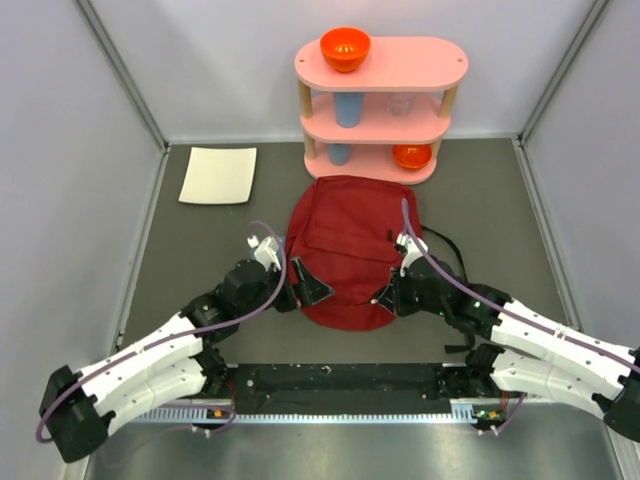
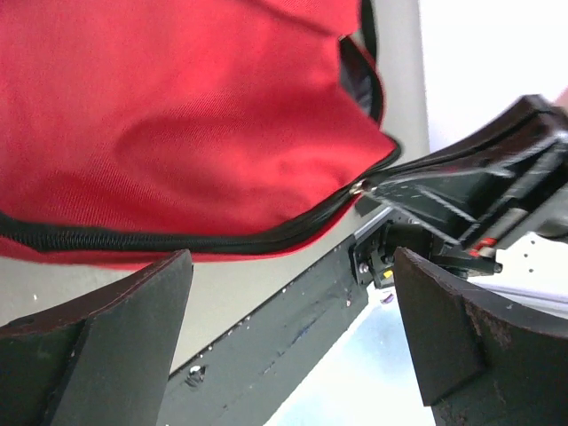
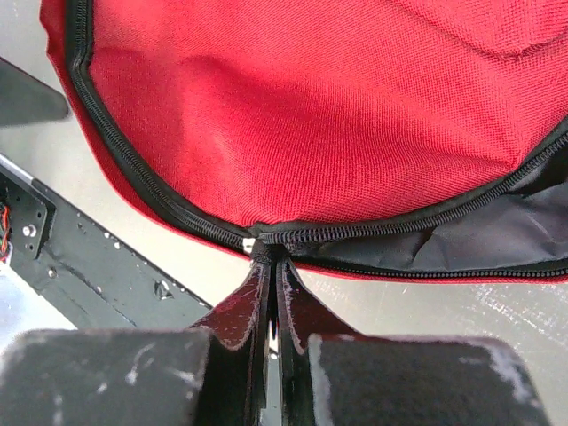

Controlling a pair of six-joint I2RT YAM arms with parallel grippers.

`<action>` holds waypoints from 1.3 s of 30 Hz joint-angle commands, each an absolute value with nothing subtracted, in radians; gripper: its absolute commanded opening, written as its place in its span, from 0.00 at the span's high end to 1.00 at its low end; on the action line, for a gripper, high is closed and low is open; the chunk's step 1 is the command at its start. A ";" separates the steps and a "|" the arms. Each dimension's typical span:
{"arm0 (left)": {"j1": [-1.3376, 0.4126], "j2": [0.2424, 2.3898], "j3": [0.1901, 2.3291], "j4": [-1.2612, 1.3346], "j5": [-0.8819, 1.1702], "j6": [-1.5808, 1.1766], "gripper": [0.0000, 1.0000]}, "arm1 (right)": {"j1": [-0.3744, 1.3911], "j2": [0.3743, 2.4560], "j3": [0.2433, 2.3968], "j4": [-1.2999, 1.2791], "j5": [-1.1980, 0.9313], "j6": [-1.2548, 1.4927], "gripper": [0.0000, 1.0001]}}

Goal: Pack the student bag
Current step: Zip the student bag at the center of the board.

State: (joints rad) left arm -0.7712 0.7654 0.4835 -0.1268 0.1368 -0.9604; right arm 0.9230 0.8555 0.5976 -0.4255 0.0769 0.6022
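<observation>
The student bag [image 1: 345, 250] is a dark-red backpack lying flat mid-table, with black straps trailing to its right. My left gripper [image 1: 305, 285] stands at the bag's lower left edge, open wide. In the left wrist view its fingers [image 2: 133, 311] hold nothing, and the bag [image 2: 177, 115] with its closed black zipper [image 2: 177, 238] lies just beyond them. My right gripper [image 1: 385, 295] is at the bag's lower right edge. In the right wrist view it [image 3: 271, 259] is shut on the zipper pull [image 3: 264, 247]. To the right of the pull the zipper gapes and black lining [image 3: 497, 231] shows.
A pink three-tier shelf [image 1: 380, 100] stands behind the bag, carrying an orange bowl [image 1: 345, 47] on top, blue cups [image 1: 347, 108] and another orange bowl [image 1: 411, 155] lower down. A white sheet [image 1: 218, 175] lies back left. A black rail [image 1: 340, 385] runs along the near edge.
</observation>
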 commanded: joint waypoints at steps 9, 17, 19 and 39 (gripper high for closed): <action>-0.859 1.020 0.451 0.118 0.123 -1.198 0.01 | 0.933 0.831 0.635 -0.344 0.046 0.591 1.00; -0.876 1.222 0.534 0.276 0.109 -1.270 0.01 | 0.934 0.799 0.598 -0.333 0.034 0.595 1.00; -0.868 1.262 0.540 0.376 0.129 -1.269 0.20 | 0.934 0.795 0.586 -0.336 0.040 0.600 1.00; -0.690 0.945 0.417 -0.061 0.126 -0.931 1.00 | 0.812 0.755 0.575 -0.428 0.218 0.663 1.00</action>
State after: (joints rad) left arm -0.7048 1.0302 0.4091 0.1383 0.2157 -1.0779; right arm 0.8658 0.7658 0.5678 -0.4152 0.1715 0.6659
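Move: Ahead of the open left fingers and below them, the closed zip edge of the student bag waits about 2 cm forward, 7 cm right and 7 cm down. The zip slider sits 14 cm right of the left hand, 1 cm forward and 5 cm lower; the bag's middle is some 8 cm forward, 9 cm right and 6 cm down. For the right hand, still gripping the pull, the black tab by the zip's open end lies roughly 14 cm forward, 3 cm right and 1 cm lower. Sinking some 7 cm and going about 7 cm right with fingers tipping down, the left hand shuts on the closed zip edge left of the slider, then draws that pinched edge back left about 5 cm and up 2 cm. The right hand keeps the pull, rises slightly, then pulls forward and right nearly 3 cm each way along the open zip, turning 10 degrees clockwise. ##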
